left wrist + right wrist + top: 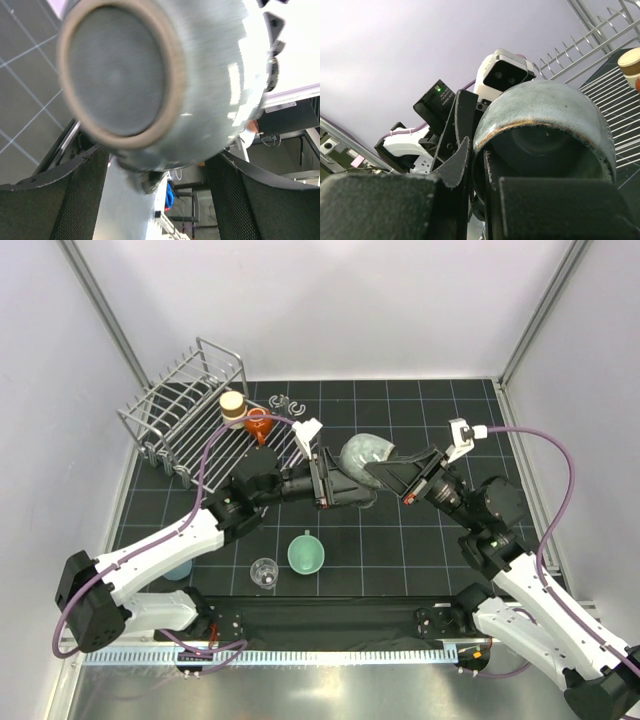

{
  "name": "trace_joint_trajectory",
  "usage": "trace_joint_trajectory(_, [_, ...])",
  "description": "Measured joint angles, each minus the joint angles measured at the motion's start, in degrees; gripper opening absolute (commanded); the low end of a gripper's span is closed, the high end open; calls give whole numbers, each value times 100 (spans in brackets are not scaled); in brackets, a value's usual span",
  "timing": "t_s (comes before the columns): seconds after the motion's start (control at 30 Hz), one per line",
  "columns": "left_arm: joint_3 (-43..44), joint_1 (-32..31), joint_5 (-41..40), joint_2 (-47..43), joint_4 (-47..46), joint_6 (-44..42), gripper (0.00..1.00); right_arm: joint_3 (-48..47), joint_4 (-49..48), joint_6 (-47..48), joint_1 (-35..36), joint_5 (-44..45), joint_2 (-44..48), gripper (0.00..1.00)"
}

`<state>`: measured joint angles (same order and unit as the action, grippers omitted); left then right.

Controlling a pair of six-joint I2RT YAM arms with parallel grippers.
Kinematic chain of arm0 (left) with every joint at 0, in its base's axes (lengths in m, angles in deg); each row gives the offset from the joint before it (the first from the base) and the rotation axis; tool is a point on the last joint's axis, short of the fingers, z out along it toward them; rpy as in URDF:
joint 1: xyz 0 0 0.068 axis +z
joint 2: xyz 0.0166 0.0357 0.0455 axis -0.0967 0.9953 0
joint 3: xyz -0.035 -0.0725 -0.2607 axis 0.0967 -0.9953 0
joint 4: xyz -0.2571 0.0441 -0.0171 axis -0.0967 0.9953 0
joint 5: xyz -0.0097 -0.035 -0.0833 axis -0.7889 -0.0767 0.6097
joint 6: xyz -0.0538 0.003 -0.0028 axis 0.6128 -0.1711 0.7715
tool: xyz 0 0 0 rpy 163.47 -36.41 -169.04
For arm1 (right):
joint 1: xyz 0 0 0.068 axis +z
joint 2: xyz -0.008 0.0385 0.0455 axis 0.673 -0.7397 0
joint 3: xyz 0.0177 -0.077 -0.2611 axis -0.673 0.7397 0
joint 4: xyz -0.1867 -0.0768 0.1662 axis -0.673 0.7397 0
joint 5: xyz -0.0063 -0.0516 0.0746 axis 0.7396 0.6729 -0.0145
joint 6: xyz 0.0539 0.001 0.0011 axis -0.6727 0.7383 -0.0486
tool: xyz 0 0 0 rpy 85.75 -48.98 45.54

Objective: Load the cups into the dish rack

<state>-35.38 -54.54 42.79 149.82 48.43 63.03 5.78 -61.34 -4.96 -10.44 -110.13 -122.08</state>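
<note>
A grey glazed cup (362, 452) hangs in the air above the middle of the mat. My right gripper (385, 472) is shut on its rim, one finger inside and one outside (482, 165). My left gripper (362, 483) stands open, its wide fingers either side of the cup's handle, not yet touching it. The dish rack (170, 405) stands at the back left with a beige cup (232, 403) and an orange-red cup (259, 426) at its right end. A mint green cup (306, 553) and a clear glass (264, 572) stand near the front.
A light blue cup (178, 568) shows partly beneath the left arm. Small grey clips (285, 401) lie behind the rack's right end. The two arms meet over the centre of the black gridded mat (420, 420). Frame posts and white walls enclose the sides.
</note>
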Motion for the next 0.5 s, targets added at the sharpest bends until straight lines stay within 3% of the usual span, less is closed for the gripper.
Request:
trace_joint_trajectory(0.3, [-118, -92, -269, 96, -417, 175, 37, 304, -374, -59, -22, 153, 122, 4])
trace_joint_trajectory(0.37, [-177, -98, -264, 107, -461, 229, 23, 387, -437, -90, -26, 240, 179, 4])
trace_joint_trajectory(0.4, [-197, -96, -236, 103, -483, 254, 6, 411, -466, -131, -63, 280, 208, 4])
trace_joint_trajectory(0.43, [-197, -85, -304, 116, -476, 251, 1, 415, -557, -144, -63, 291, 214, 4])
trace_joint_trajectory(0.5, [-199, -90, -348, 131, -516, 264, 0, 428, -577, -98, -52, 264, 256, 4])
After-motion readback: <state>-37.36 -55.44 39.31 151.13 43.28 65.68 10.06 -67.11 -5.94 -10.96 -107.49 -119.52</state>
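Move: The grey mug, held by the right hand at its rim, has its body about 6 cm ahead of the left hand, 3 cm to the right and roughly level; its handle already lies between the left hand's open fingers. The green cup stands on the table some 11 cm left, 4 cm ahead and 27 cm below the left hand, the orange cup in the rack 30 cm ahead, 23 cm left and 18 cm below. From the right hand the mug's middle is about 3 cm ahead, 3 cm left and 2 cm lower. The left fingers close from wide open to nearly shut and pinch the grey mug's handle, the grip effort rising at the end, while the left hand itself shifts only about 1 cm, forward and right. The right hand keeps its pinch on the rim and eases about 1 cm to the right, tilting roughly 5 degrees. ##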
